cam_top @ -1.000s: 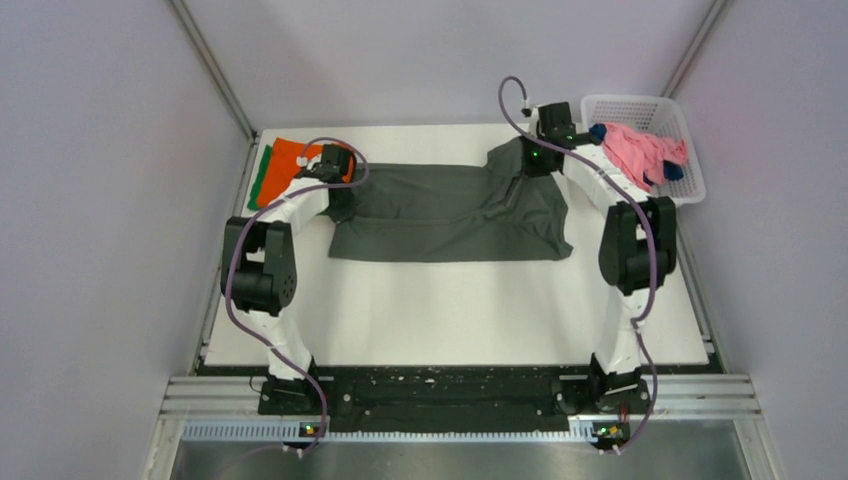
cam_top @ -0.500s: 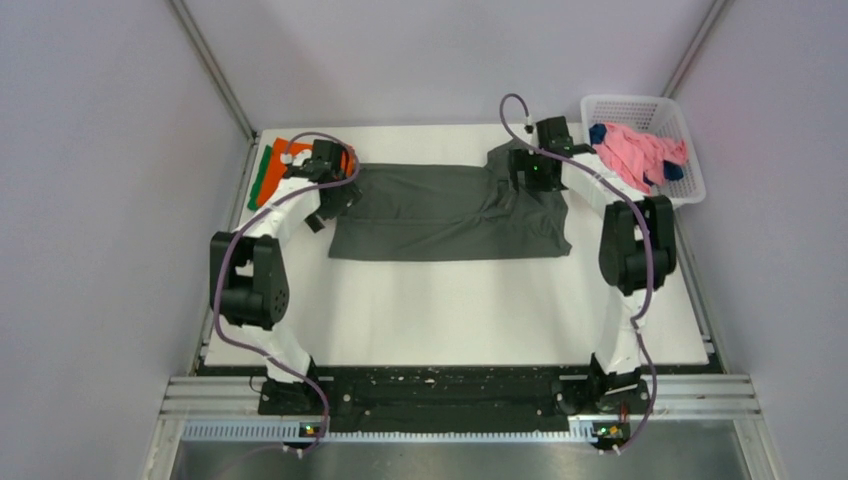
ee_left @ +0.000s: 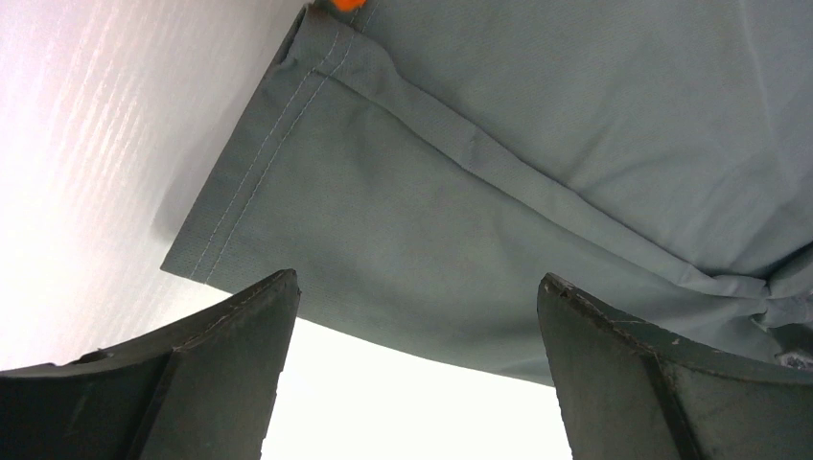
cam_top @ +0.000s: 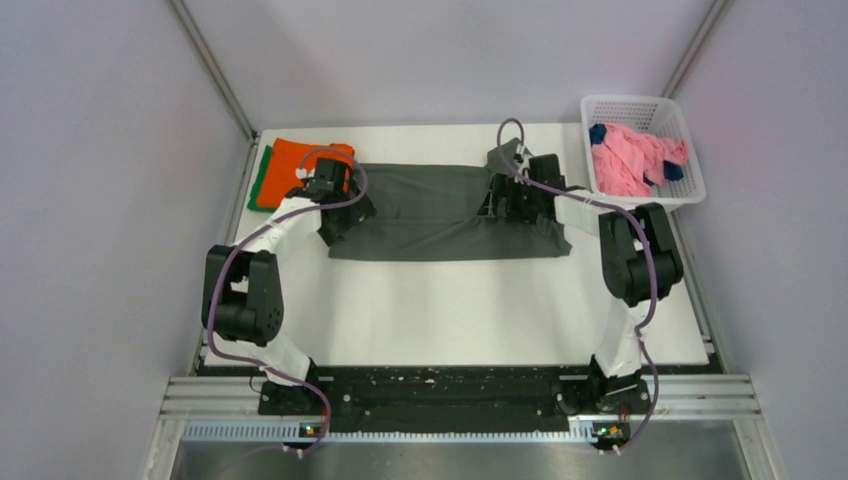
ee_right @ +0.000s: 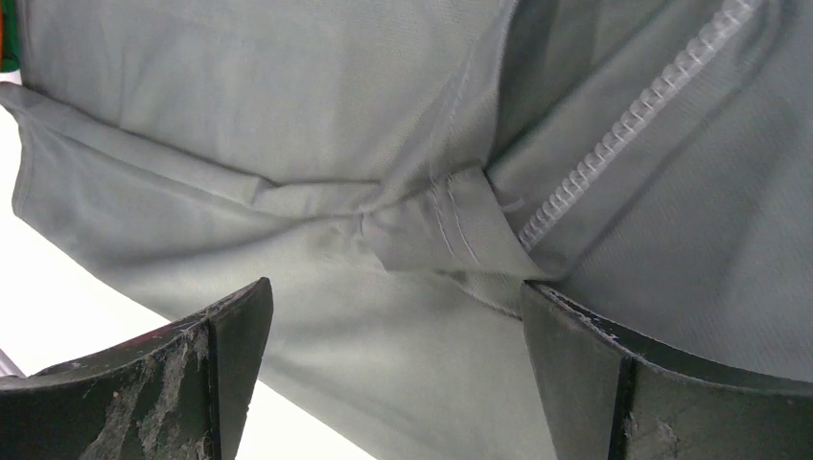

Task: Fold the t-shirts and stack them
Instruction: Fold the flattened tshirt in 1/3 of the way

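The dark olive-grey t-shirt (cam_top: pixel 440 215) lies folded in a wide band across the far middle of the white table. My left gripper (cam_top: pixel 342 215) is open over the shirt's left end; the left wrist view shows its hemmed edge (ee_left: pixel 460 192) just beyond the spread fingers. My right gripper (cam_top: pixel 505 205) is open over the shirt's right end, above a bunched fold with a stitched seam (ee_right: pixel 451 230). A folded orange t-shirt (cam_top: pixel 290 160) lies on a green one (cam_top: pixel 259 180) at the far left. The pink (cam_top: pixel 630 160) and navy (cam_top: pixel 597 133) t-shirts sit in the basket.
The white lattice basket (cam_top: pixel 690 190) stands at the far right corner. Metal frame posts rise at both far corners. White tabletop (cam_top: pixel 450 310) stretches between the shirt and the arm bases.
Both grippers have moved toward me, off the shirt's far edge and down over its ends. The right end of the shirt now lies flatter and narrower.
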{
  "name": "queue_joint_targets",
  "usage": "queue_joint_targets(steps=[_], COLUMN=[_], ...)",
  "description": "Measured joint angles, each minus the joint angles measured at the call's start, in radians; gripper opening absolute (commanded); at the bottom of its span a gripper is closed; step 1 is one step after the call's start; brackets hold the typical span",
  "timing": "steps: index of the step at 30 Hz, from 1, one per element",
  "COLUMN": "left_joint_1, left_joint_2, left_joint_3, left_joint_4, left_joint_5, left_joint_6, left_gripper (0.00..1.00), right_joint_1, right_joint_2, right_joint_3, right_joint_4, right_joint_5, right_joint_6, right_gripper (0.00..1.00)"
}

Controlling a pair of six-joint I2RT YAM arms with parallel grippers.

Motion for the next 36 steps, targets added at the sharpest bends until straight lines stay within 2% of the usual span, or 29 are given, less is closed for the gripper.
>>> queue_joint_targets(steps=[12, 18, 23, 27, 30, 36], left_joint_1=[0.000, 0.000, 0.000, -0.003, -0.006, -0.007], left_joint_2=[0.000, 0.009, 0.078, 0.163, 0.211, 0.236], left_joint_3=[-0.023, -0.002, 0.074, 0.116, 0.117, 0.094], left_joint_4=[0.006, 0.006, 0.024, 0.061, 0.066, 0.087], left_joint_5=[-0.004, 0.004, 0.037, 0.079, 0.096, 0.095], left_joint_6=[0.013, 0.016, 0.019, 0.021, 0.021, 0.009], left_gripper=[0.99, 0.99, 0.99, 0.99, 0.99, 0.99], right_joint_1=[0.048, 0.067, 0.060, 0.034, -0.003, -0.082], right_joint_2=[0.211, 0.206, 0.084, -0.036, -0.085, -0.116], right_joint_3=[0.289, 0.359, 0.215, 0.039, -0.077, -0.183], right_joint_4=[0.057, 0.032, -0.031, -0.040, -0.028, 0.079], right_joint_5=[0.059, 0.136, 0.274, 0.313, 0.293, 0.207], right_joint_6=[0.029, -0.011, -0.041, -0.039, -0.014, 0.073], right_gripper=[0.99, 0.99, 0.99, 0.99, 0.99, 0.99])
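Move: The left hand is over the folded-over flap of the grey t-shirt: the spot it goes for lies about 3 cm ahead, 3 cm to its right and 5 cm below, with the orange t-shirt roughly 15 cm ahead and 11 cm left. For the right hand, just above the cloth, the flap's right part lies some 8 cm to the right and 3 cm back; the folded-in cuff is about 3 cm ahead and 2 cm left, the far sleeve 16 cm ahead and 2 cm right. With its fingers wide open, the right hand sweeps about 9 cm forward and a little left over the folded-in cuff towards the far sleeve, rising slightly, then doubles back and to the right, sinking and turning some 15 degrees clockwise, to finish about 7 cm right of its start with a fingertip on the flap's right part. The left hand first waits, then, still open, eases forward and right and sinks about 5 cm until its left fingertip presses down on the flap's left part. ##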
